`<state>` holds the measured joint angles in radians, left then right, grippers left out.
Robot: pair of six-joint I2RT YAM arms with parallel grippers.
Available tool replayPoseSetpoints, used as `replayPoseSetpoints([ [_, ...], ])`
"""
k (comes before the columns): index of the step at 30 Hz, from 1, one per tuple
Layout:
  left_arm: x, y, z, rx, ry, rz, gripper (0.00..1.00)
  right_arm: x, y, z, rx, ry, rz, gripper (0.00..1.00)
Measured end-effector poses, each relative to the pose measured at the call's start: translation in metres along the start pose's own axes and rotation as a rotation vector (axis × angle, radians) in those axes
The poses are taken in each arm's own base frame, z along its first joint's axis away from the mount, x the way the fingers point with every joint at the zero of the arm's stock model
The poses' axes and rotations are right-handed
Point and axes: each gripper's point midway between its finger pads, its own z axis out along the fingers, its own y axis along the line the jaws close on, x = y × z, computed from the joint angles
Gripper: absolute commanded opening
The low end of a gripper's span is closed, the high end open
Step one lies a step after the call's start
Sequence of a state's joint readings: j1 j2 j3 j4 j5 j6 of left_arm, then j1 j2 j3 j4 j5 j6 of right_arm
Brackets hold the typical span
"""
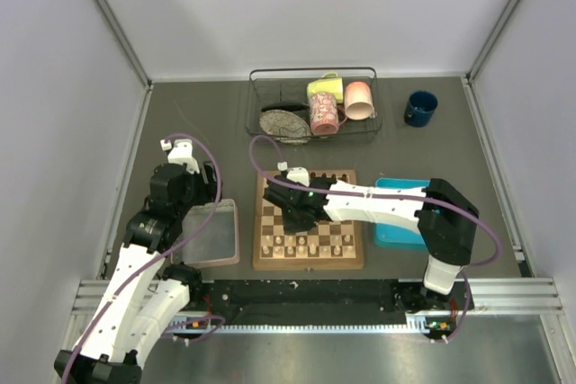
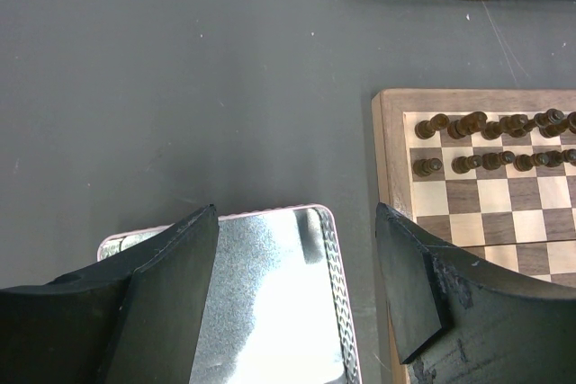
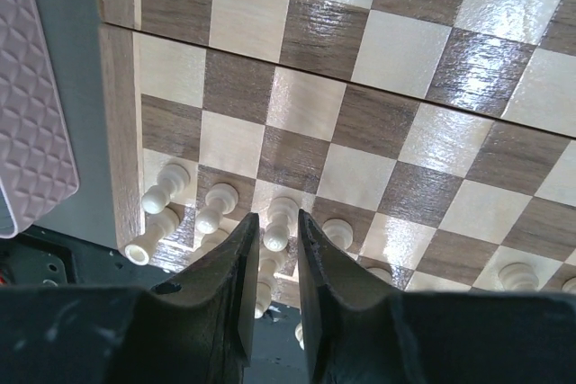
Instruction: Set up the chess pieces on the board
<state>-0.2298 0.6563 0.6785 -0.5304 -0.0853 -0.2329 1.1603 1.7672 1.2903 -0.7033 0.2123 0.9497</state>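
Observation:
The board [image 1: 309, 263] lies at the near middle of the table. Cream chess pieces [image 1: 310, 243] fill its near rows, and dark ones [image 2: 490, 128] stand along its far rows. My right gripper [image 1: 293, 222] hangs over the near left of the board [image 3: 396, 51]. Its jaws are slightly apart, either side of a standing cream pawn [image 3: 277, 231] without pinching it. Other cream pieces [image 3: 166, 191] crowd just left of it. My left gripper [image 2: 297, 222] is wide open above the clear pinkish tray [image 2: 270, 312], with nothing between its fingers.
The pinkish tray [image 1: 216, 254] sits left of the board and a blue tray [image 1: 396, 236] right of it under my right arm. A wire rack [image 1: 312, 105] with mugs and a plate stands at the back. A dark blue mug [image 1: 420, 107] is beside it.

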Motion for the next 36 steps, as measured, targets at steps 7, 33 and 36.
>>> replayPoseSetpoints([
  [7,0.0,0.0,0.0,0.0,0.0,0.0,0.75,-0.004,0.0,-0.004,-0.009,-0.008,0.002,0.23],
  [33,-0.003,-0.005,-0.002,0.027,-0.013,0.005,0.75,-0.031,-0.336,-0.101,0.4,-0.209,0.694,0.28],
  [36,-0.003,-0.005,-0.002,0.029,-0.013,0.006,0.75,-0.016,-0.35,-0.091,0.417,-0.145,0.726,0.27],
])
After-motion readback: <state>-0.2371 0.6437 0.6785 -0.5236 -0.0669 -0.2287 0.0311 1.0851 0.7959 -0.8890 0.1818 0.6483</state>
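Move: The right hand is just over the light pawn already set down in the third file from the left; the pawn's middle is about 3 cm below and 1 cm back. The last light pieces lie in the blue tray's far right part, some 39 cm to its right, 9 cm ahead and 6 cm lower. The tray's middle is about 31 cm right and 5 cm ahead; the dark rows stand roughly 11 cm ahead and 3 cm right. From the left hand those last pieces are about 58 cm right, 3 cm back and 17 cm down. To the right in one fast arc of about 36 cm, the right hand leaves the standing pawn and crosses the board to the blue tray, first rising some 10 cm, then sinking to finish just 2 cm higher and about 5 cm farther forward. The wrist swings nearly 50 degrees clockwise; the empty fingers keep their narrow gap, touching nothing at the end. ##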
